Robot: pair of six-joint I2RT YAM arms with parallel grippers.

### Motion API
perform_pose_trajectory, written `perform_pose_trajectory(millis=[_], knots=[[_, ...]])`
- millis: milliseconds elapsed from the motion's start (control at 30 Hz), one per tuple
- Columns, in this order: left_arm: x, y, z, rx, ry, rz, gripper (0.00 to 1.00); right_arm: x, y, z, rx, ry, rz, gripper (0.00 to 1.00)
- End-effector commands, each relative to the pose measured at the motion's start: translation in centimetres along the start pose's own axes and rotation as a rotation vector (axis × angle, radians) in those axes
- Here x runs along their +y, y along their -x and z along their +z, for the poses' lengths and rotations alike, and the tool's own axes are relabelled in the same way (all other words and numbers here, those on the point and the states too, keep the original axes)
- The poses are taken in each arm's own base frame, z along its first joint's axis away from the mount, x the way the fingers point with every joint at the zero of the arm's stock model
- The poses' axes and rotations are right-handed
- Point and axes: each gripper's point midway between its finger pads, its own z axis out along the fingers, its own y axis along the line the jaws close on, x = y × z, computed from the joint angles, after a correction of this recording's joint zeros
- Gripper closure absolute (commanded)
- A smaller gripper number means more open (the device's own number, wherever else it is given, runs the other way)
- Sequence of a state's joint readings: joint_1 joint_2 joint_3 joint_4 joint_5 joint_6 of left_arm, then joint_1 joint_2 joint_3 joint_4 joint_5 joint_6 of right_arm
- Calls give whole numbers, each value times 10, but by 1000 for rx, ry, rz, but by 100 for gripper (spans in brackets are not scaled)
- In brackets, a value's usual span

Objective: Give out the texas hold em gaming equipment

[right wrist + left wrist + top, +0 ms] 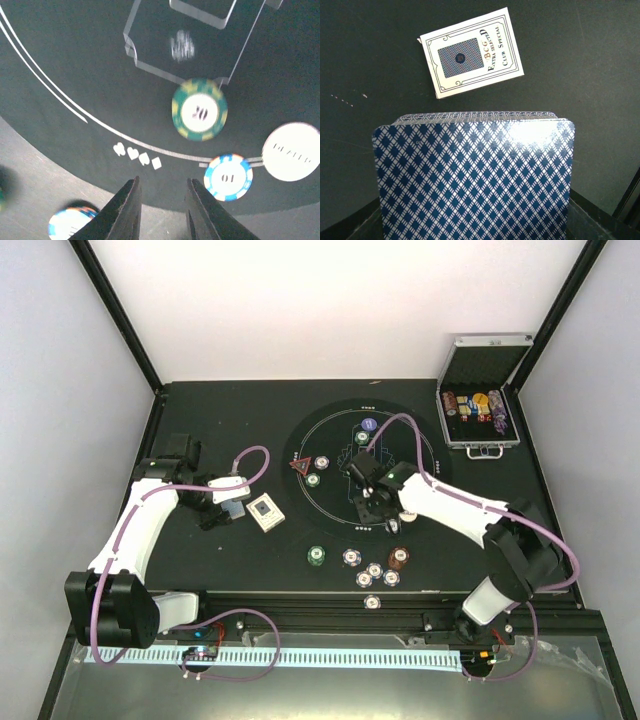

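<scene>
My left gripper [226,502] is shut on a deck of blue-diamond-backed playing cards [475,175], which fills the lower left wrist view and hides the jaws. The cream card box [471,51] lies on the table just beyond it. My right gripper [162,200] hovers open over the round mat's near edge with nothing between its fingers. Ahead of it lie a green chip [199,109], a blue-white chip [228,177] and the white dealer button [291,152]. A red triangular marker [298,467] and two chips [323,462] sit at the mat's left.
Several loose chips [374,569] lie near the table's front edge, with a green one [317,555] to their left. The open silver case [482,405] with chip rolls stands at the back right. White lines are printed on the mat beyond the green chip.
</scene>
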State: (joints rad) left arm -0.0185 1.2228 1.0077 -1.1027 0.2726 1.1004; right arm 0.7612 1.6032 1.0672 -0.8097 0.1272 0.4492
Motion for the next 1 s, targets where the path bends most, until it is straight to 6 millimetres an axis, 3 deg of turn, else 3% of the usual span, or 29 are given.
perform_pose_trajectory(millis=[0,133,300,667,967], knots=[[7,6,-13,-20,40,26,99,-11,42,-38,-108,-23,3,73],[7,5,-13,-16,40,23,99,-22,63,-47,-129,-35,17,72],[7,5,-13,-15,42,28,98,-24,51,-34,-82,-28,12,66],[8,5,-12,-13,38,29,98,61,-27,-11,6,104,-169,28],[8,4,-12,-12,38,27,98,90,-54,17,88,148,-228,19]])
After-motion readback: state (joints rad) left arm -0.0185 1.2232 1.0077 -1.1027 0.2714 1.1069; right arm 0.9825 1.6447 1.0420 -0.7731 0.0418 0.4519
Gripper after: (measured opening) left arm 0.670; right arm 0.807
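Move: The small blue-and-white chip stack lies about 7 cm back and 7 cm to the left of the empty right hand, some 5 cm below it. The green stack stands about 8 cm left of that stack and level with it, the red stack 11 cm to its right; the nearest loose blue chip is 5 cm right of it and 3 cm nearer the base. From the card-holding left hand the blue stack is about 27 cm right, 11 cm back and 12 cm below. Up and forward first, roughly 7 cm high and 6 cm out, the empty right hand clears the chips lying on the mat, then doubles back: it sweeps about 12 cm towards the base and some 6 cm left while sinking, the fingers spreading from nearly shut to wide and the wrist turning about 15 degrees counter-clockwise, to come over the blue-and-white stack with a finger on either side, still above it. ##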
